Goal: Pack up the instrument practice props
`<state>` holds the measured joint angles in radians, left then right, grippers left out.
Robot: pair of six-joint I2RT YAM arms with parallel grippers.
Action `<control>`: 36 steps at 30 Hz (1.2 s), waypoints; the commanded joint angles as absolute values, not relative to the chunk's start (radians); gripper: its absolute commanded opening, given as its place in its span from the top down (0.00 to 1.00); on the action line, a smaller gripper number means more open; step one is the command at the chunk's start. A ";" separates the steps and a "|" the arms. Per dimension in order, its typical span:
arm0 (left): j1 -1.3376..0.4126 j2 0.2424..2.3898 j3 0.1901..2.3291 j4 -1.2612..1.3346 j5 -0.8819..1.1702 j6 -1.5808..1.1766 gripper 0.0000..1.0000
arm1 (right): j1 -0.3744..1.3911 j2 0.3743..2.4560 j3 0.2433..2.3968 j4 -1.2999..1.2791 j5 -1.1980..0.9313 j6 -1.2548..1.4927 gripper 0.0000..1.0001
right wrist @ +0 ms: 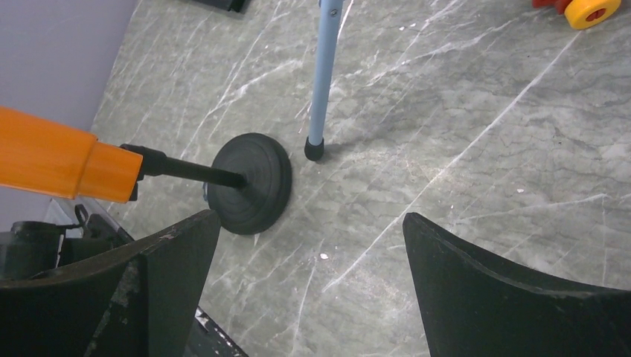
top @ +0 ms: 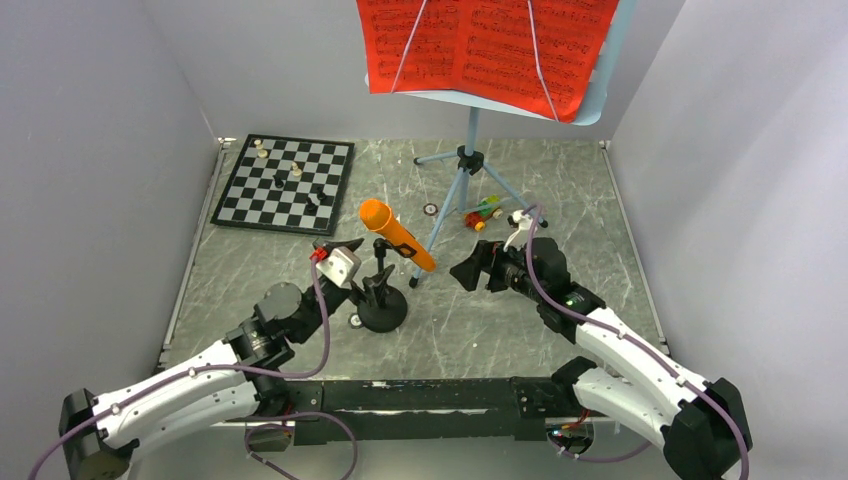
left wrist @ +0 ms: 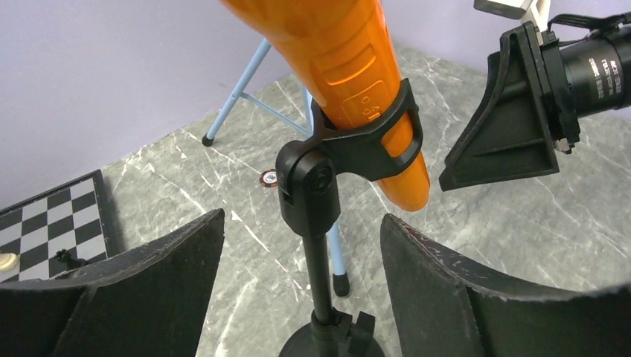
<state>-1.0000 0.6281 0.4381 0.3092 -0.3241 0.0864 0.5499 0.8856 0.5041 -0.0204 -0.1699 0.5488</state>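
The orange microphone (top: 397,235) leans in the clip of its small black stand (top: 381,308) at mid-table. My left gripper (top: 378,288) stands open astride the stand's thin pole (left wrist: 321,275), with a gap on each side and the microphone (left wrist: 342,59) just above. My right gripper (top: 462,270) is open to the right of the stand, with only bare table between its fingers (right wrist: 171,275); the stand's round base (right wrist: 249,182) lies ahead of it. The light-blue music stand (top: 470,130) stands at the back on tripod legs and carries the red sheet-music pages (top: 480,40).
A chessboard (top: 288,182) with a few pieces lies at the back left. A small colourful toy car (top: 483,213) sits by the tripod's feet. One tripod leg (right wrist: 324,74) ends close to the microphone stand's base. Grey walls close in the table on three sides.
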 commanded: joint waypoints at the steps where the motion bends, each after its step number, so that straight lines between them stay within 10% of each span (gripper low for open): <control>1: -0.899 0.621 0.510 0.196 -0.042 0.066 0.20 | 0.554 0.881 0.568 -0.056 -0.210 0.509 0.00; 22: -0.524 0.838 0.627 0.199 0.596 0.007 0.33 | 0.554 0.798 0.589 -0.149 -0.229 0.462 0.00; 36: -0.483 0.878 0.577 0.342 0.678 -0.102 1.00 | 0.554 0.772 0.592 -0.174 -0.246 0.454 0.00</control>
<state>-0.4877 0.9062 0.5770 0.2340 0.6456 -0.0711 0.5499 0.7849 0.5545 -0.1829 -0.2218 0.4671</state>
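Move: Just ahead of the open left fingers stands the neck of the mic stand, about 2 cm forward, 2 cm right and 3 cm down. The orange microphone's middle is some 5 cm forward, 4 cm right and 5 cm up; the stand's round base is about 23 cm down, 2 cm forward and 2 cm right. The tripod's near foot is 8 cm forward, 10 cm right, at table height. From the right hand the neck lies about 17 cm left, 1 cm back and 8 cm up. Sinking about 3 cm while swinging clockwise some 25 degrees and tipping down about 15, the left hand shifts 2 cm right and 1–2 cm forward around the mic stand, then closes its wide-open fingers on the neck just below the clip joint, pinching it. The empty right hand backs off about 2 cm and lifts slightly, still open. ##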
